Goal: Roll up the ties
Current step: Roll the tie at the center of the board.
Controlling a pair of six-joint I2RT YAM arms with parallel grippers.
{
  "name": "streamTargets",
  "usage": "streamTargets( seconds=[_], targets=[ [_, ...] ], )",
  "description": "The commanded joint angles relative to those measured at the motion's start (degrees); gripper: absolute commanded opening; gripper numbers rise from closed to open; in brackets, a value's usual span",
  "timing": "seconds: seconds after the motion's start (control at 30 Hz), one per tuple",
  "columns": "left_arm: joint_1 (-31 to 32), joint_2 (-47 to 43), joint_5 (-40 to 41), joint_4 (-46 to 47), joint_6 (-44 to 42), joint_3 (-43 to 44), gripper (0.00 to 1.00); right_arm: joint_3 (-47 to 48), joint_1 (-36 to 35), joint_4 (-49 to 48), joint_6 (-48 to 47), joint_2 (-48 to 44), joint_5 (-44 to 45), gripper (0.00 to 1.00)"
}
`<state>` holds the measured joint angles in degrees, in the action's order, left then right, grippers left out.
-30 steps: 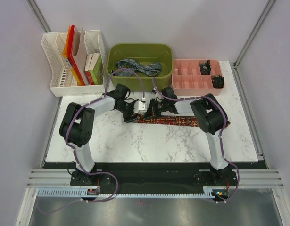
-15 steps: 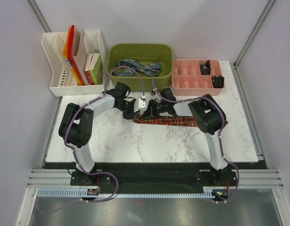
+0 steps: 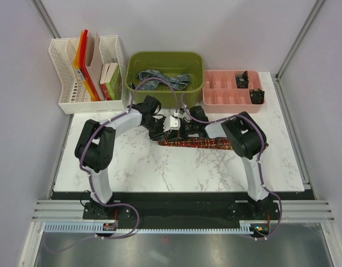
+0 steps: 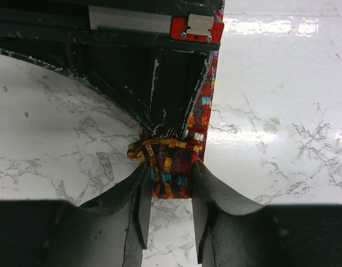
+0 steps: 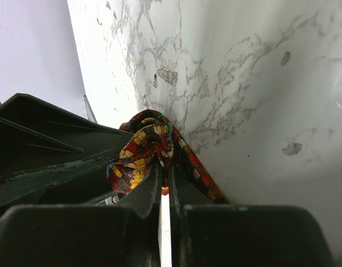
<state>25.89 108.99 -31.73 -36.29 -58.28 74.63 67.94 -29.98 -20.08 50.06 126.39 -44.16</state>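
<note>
The red, orange and dark patterned tie (image 3: 221, 144) lies flat across the marble table, its left end bunched into a loose roll between both grippers. My left gripper (image 3: 161, 132) holds that bunched end (image 4: 169, 167) between its fingertips (image 4: 199, 183), which press on both sides of it. My right gripper (image 3: 174, 132) is shut tight on a fold of the same bunch (image 5: 143, 150), its fingers (image 5: 151, 192) nearly touching. The rest of the tie runs off to the right (image 5: 201, 178). The blue-grey tie (image 3: 162, 79) lies in the green bin.
The green bin (image 3: 166, 58) stands at the back middle, with a pink divided tray (image 3: 221, 92) holding small dark items to its right. A white file rack (image 3: 65, 72) with books stands at the back left. The table's right edge (image 3: 290, 139) lies beyond the tie's tail.
The left wrist has moved right and a little back, toward the right gripper. The tie's left end has bunched up between the two grippers.
</note>
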Motion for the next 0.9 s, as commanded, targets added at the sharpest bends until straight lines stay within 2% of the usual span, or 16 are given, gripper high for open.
streamTargets(
  seconds=[0.0, 0.3, 0.47, 0.57, 0.87],
  targets=[
    [5.22, 2.8, 0.69, 2.46, 0.45, -1.76, 0.37, -0.44, -1.84, 0.03, -1.37, 1.23, 1.98, 0.09],
    [5.75, 7.63, 8.34, -2.11, 0.27, -0.54, 0.32, 1.4, 0.44, 5.66, -5.32, -2.19, -0.92, 0.24],
    [5.75, 9.4, 9.22, -3.87, 0.27, 0.78, 0.31, 1.75, 1.67, 8.21, -5.94, -3.87, -1.72, 0.39],
    [5.75, 10.01, 9.4, -4.57, 0.19, 1.22, 0.3, 2.46, 2.55, 11.28, -7.17, -4.83, -1.8, 0.45],
    [5.66, 10.37, 9.66, -5.19, 0.1, 1.66, 0.29, 1.93, 3.35, 11.82, -5.86, -6.94, -3.74, 0.53]
  ],
)
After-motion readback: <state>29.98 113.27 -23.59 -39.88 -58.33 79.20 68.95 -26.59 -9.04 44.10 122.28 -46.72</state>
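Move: The rolled end of the tie is already between the left hand's parted fingers, its middle about 1 cm below the hand point and otherwise level with it. From the right hand, whose shut tips pinch the roll's right side, its middle lies about 1 cm to the left at the same height. From the left hand, the flat part of the tie is centred some 18 cm to the right, 2 cm below and 1 cm nearer the base; the green bin is about 20 cm ahead, 3 cm higher. The right hand lets go of the roll, its shut fingers opening steadily to about half wide as it backs off to the right by some 3 cm and rises about 1.5 cm, still pointing left and down at the roll. Meanwhile the left hand keeps its grip around the roll and lowers it about 1.5 cm towards the board, tipping its fingers some 8 degrees steeper, then all but stays there holding it. ##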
